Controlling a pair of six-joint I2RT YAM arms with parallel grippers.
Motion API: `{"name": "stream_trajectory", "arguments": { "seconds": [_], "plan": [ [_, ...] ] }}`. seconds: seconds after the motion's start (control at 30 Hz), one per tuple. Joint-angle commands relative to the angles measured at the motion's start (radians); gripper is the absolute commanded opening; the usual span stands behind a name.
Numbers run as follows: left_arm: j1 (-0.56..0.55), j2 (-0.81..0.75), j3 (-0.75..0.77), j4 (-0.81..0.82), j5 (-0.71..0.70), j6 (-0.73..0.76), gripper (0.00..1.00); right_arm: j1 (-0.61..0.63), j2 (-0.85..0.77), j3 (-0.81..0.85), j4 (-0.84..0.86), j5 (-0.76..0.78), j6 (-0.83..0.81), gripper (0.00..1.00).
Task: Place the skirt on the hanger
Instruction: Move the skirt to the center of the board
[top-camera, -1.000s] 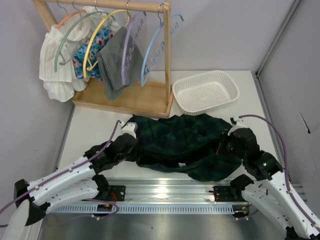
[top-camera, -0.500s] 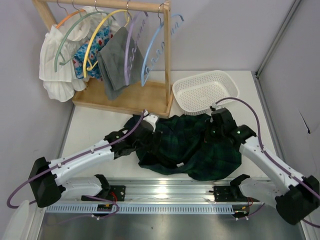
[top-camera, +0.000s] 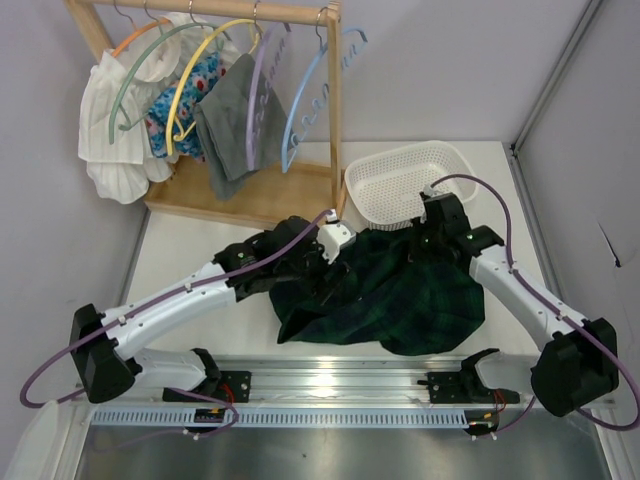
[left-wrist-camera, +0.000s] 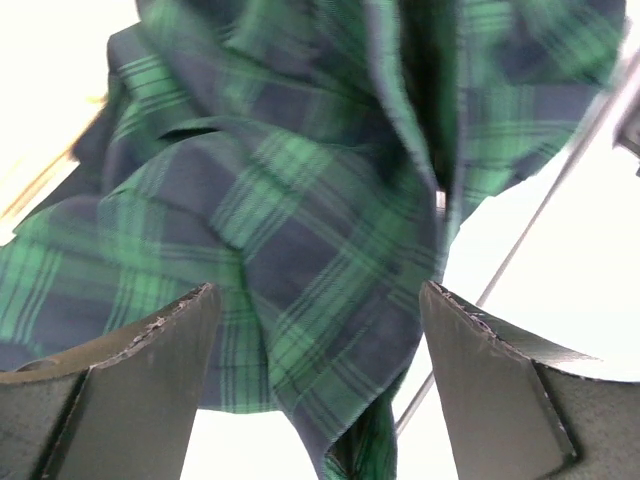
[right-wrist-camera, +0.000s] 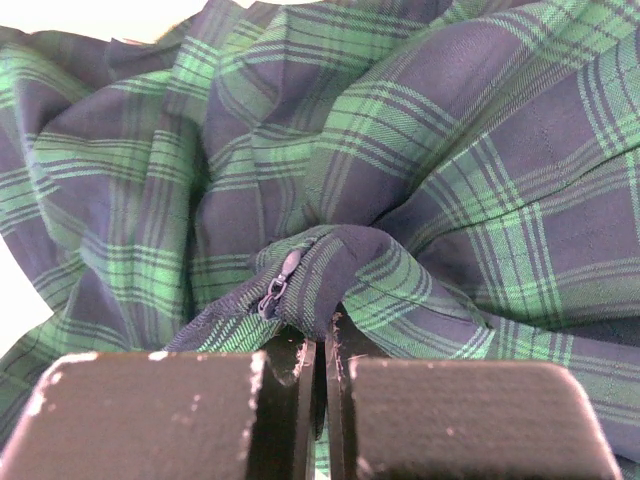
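Observation:
The skirt (top-camera: 400, 300), dark green and navy plaid, lies bunched on the table between both arms. My right gripper (top-camera: 425, 238) is shut on its waistband beside the zipper (right-wrist-camera: 278, 285); in the right wrist view the gripper (right-wrist-camera: 320, 345) pinches that fold. My left gripper (top-camera: 336, 230) hovers over the skirt's upper left edge. In the left wrist view it (left-wrist-camera: 318, 292) is open, and a hanging fold of skirt (left-wrist-camera: 300, 230) shows between the fingers without touching them. A bare light blue hanger (top-camera: 310, 95) hangs at the right end of the rack.
The wooden rack (top-camera: 335, 110) stands at the back left. It carries orange, green, yellow and purple hangers with white, floral and grey garments (top-camera: 230, 125). A white perforated basket (top-camera: 460, 185) sits at the back right, just behind the skirt and the right gripper.
My left gripper opened, let go of the skirt's left edge and moved right and back towards the rack base. My right gripper carried its hold back towards the basket, bunching the skirt.

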Motion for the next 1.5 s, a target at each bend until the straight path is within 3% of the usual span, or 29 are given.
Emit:
{"name": "stream_trajectory", "arguments": {
  "seconds": [0.0,0.2,0.3,0.8,0.93,1.07,1.37,1.47],
  "plan": [
    [-0.008,-0.002,0.003,0.023,0.122,0.065,0.86,-0.006,-0.088,-0.01,0.0,-0.007,-0.028,0.0],
    [-0.028,0.049,0.047,0.092,0.135,0.009,0.84,-0.006,-0.235,-0.115,0.044,-0.034,0.028,0.0],
    [-0.048,0.081,0.069,0.167,0.109,-0.063,0.84,-0.006,-0.252,-0.132,0.055,-0.04,0.048,0.0],
    [-0.123,0.295,0.146,0.2,-0.054,-0.251,0.77,-0.005,-0.284,-0.133,0.041,-0.036,0.024,0.0],
    [-0.146,0.326,0.12,0.204,-0.162,-0.262,0.71,-0.003,-0.298,-0.127,0.023,-0.016,0.01,0.0],
    [-0.157,0.329,0.043,0.232,-0.256,-0.311,0.52,-0.005,-0.31,-0.124,0.022,-0.025,0.002,0.0],
    [-0.157,0.25,-0.075,0.324,-0.243,-0.245,0.58,-0.005,-0.307,-0.135,0.041,-0.05,0.025,0.0],
    [-0.157,0.237,-0.121,0.341,-0.227,-0.254,0.53,-0.005,-0.303,-0.13,0.052,-0.054,0.042,0.0]
  ]
}}
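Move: The waistband's loose raised edge, the left gripper's goal, hangs about 6 cm to its right, level fore and aft, some 10 cm below; from the right gripper it is roughly 9 cm to the left, 6 cm back and 5 cm lower. The rack tray's near right corner stands some 11 cm ahead of the left gripper, straight on, about 14 cm down; the empty basket's middle is about 22 cm ahead and 15 cm right of it, about 13 cm down. Bring the left gripper to the right over the skirt, about 8 cm, then sink it about 8 cm onto the waistband's raised edge, easing back left by 3 cm on the way down; narrow the fingers to about half open with the edge between them. Keep the right gripper shut on its end of the waistband, drawing it back and slightly up early on, then nearly holding. ##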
